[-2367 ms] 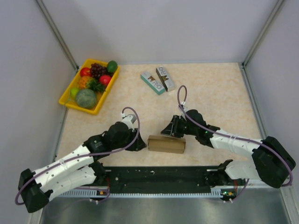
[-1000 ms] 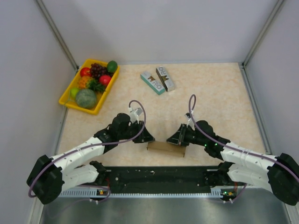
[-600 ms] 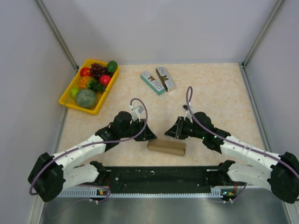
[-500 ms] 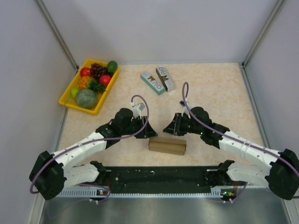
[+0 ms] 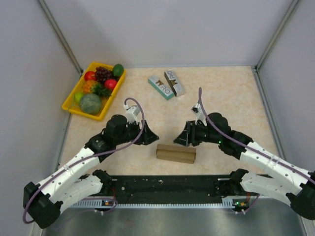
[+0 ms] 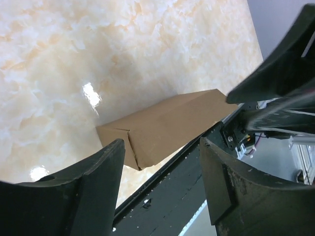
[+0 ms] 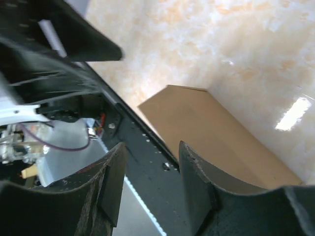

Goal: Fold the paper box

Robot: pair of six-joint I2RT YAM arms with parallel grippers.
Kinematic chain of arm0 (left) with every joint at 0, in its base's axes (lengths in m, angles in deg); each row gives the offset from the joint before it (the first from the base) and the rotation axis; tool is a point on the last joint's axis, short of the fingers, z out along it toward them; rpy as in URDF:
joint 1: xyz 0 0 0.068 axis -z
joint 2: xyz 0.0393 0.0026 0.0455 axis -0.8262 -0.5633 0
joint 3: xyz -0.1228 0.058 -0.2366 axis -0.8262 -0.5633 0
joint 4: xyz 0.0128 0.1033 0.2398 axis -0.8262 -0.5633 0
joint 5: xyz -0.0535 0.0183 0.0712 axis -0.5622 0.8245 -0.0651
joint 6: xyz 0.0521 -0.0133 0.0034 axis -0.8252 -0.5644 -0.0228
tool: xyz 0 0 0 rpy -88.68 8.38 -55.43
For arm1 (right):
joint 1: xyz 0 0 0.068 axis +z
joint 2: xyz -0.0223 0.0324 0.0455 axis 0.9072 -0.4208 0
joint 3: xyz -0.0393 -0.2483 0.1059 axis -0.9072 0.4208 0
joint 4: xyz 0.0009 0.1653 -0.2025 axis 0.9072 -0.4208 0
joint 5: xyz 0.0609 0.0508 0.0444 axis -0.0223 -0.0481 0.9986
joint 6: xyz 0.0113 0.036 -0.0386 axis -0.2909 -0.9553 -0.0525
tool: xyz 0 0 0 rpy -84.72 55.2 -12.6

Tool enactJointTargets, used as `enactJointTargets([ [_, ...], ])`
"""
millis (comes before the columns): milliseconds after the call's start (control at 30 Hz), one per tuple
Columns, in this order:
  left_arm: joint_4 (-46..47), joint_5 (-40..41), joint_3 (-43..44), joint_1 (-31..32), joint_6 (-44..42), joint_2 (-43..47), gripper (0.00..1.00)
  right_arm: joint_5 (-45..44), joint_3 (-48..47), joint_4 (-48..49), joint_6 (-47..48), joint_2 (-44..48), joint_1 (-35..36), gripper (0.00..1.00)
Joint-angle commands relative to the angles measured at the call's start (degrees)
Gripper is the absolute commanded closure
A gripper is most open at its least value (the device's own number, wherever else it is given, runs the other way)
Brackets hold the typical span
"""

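Observation:
The paper box [image 5: 176, 153] lies on the table as a closed brown carton, long side parallel to the near edge, with nothing holding it. My left gripper [image 5: 149, 137] hovers just beyond its left end, and my right gripper [image 5: 179, 140] hovers just beyond its far side. In the left wrist view the paper box [image 6: 167, 125] lies past the left gripper [image 6: 160, 147], whose jaws stand wide apart and empty. Seen from the right wrist, the carton [image 7: 216, 130] sits beside the right gripper [image 7: 151, 146], also open and empty.
A yellow fruit tray [image 5: 82, 113] stands at the far left. Two small printed boxes [image 5: 161, 87] [image 5: 174, 82] lie at the back centre. A black rail [image 5: 167, 189] runs along the near edge right in front of the carton. Grey walls close in both sides.
Both grippers have opened and risen higher above the table. The carton, earlier partly covered by the fingers, now lies free and in full view.

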Motion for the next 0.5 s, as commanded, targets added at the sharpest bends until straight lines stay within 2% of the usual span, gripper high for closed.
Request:
enactJointTargets([
  [0,6.75,-4.20,-3.55,-0.36,2.70,-3.10,0.33,5.73,2.46,8.93,-5.97,2.16,0.56,0.54],
  [67,8.09,-5.52,-4.44,-0.45,4.46,-4.76,0.33,9.51,4.49,14.93,-9.49,1.11,0.56,0.58],
  [100,8.18,-5.96,-4.70,-0.45,4.55,-5.21,0.28,10.74,7.20,22.79,-13.60,0.84,0.56,0.59],
  [200,7.04,-5.79,-5.58,-0.45,4.73,-5.74,0.28,12.86,12.39,36.44,-20.56,-0.65,0.73,0.64],
  [267,9.31,-6.40,-6.90,-0.45,5.78,-5.56,0.31,12.43,13.98,37.63,-20.76,-1.79,0.73,0.68],
  [467,14.40,-8.68,-11.11,-0.45,7.89,-6.97,0.32,11.19,18.37,40.35,-19.88,-2.85,0.73,0.75],
])
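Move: The paper box, closed and lying crosswise, has its middle about 9 cm to the left gripper's right, 3 cm back and some 12 cm below. From the right gripper that same middle is only about 2 cm to the left, 1 cm back and roughly 11 cm below, so this hand hangs over the box. Nothing else stands near either hand. Bring the left gripper down about 6.5 cm towards the left end of the paper box, easing back 2 cm and tipping the fingers down, jaws kept wide. Lift the right gripper 2 cm while swinging it left and back, then sink it about 4 cm to the box top, rolling its left side up and narrowing the fingers. ##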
